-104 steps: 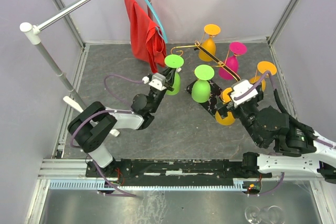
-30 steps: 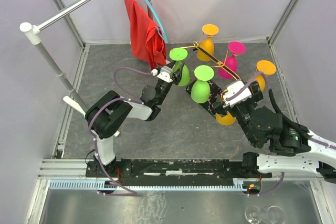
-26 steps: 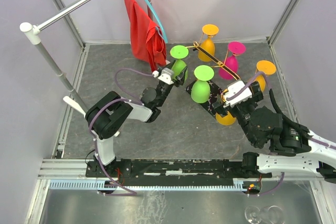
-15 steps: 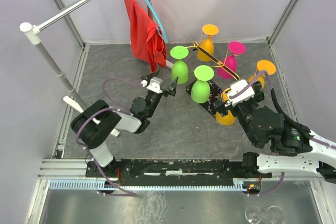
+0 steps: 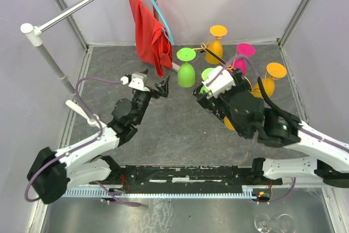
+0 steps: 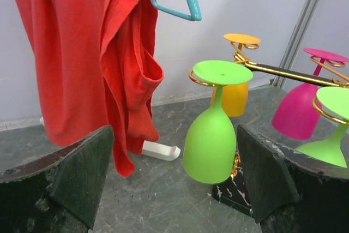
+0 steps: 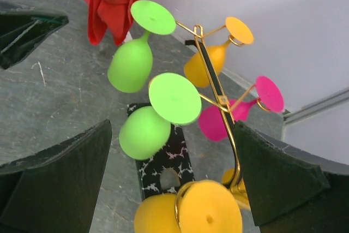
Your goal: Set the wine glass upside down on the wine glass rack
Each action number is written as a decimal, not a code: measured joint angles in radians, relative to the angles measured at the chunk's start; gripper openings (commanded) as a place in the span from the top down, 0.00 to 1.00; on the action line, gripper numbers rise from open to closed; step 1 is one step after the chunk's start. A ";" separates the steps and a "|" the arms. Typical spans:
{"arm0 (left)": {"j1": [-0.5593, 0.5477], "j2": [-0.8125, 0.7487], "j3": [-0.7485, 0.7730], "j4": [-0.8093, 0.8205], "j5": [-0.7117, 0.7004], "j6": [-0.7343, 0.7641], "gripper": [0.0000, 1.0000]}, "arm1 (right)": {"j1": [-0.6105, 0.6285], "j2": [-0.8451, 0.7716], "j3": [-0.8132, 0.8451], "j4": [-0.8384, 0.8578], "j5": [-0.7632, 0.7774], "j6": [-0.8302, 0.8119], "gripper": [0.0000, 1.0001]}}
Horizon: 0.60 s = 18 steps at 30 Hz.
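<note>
The green wine glass (image 5: 186,72) hangs upside down, its foot caught in a gold scroll arm of the wine glass rack (image 5: 210,48). In the left wrist view this glass (image 6: 210,145) hangs free ahead of my left gripper (image 6: 173,151), which is open and empty. From above, my left gripper (image 5: 161,89) sits a short way left of the glass. My right gripper (image 5: 204,92) hovers over the rack, open and empty. Its wrist view looks down on the rack's black marbled base (image 7: 163,165), with the gripper (image 7: 173,135) spread wide above.
Several other glasses hang on the rack: a second green (image 7: 144,132), a pink (image 5: 240,58), oranges (image 5: 217,45) (image 5: 270,80). Red cloth on a blue hanger (image 5: 150,31) hangs from a metal rail (image 5: 82,6). A white piece (image 6: 158,150) lies on the floor.
My left gripper opened, let go of the green glass on the rack arm and drew back to the left. My right arm swung up and left over the rack.
</note>
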 measured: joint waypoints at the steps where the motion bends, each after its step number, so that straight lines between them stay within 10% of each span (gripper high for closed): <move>1: 0.000 -0.032 0.000 -0.040 -0.002 -0.005 0.01 | -0.035 0.034 0.028 -0.008 -0.049 0.007 0.00; 18: 0.000 -0.072 0.212 -0.599 -0.099 -0.075 0.01 | -0.931 0.480 0.601 -0.230 -0.709 0.086 0.00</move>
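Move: Below and beyond the open, empty right hand the glasses already hang on the rack: the magenta glass about 23 cm ahead, 9 cm right and 17 cm lower. At that same height, the near green glass is some 13 cm ahead and 3 cm left, the near orange glass 4 cm ahead and 5 cm right, the right orange glass 15 cm ahead and 17 cm right. From the left hand the magenta glass lies about 12 cm ahead, 35 cm right and 9 cm lower. Sweeping forward high over the rack, the right hand covers about 18 cm towards the magenta glass, swinging right only in the second half for a net 9 cm and rising slightly. Its open fingers tip down and turn clockwise, roughly 15 degrees each. The left hand, open too, stays about in place beside the rack and tips down some 15 degrees. ##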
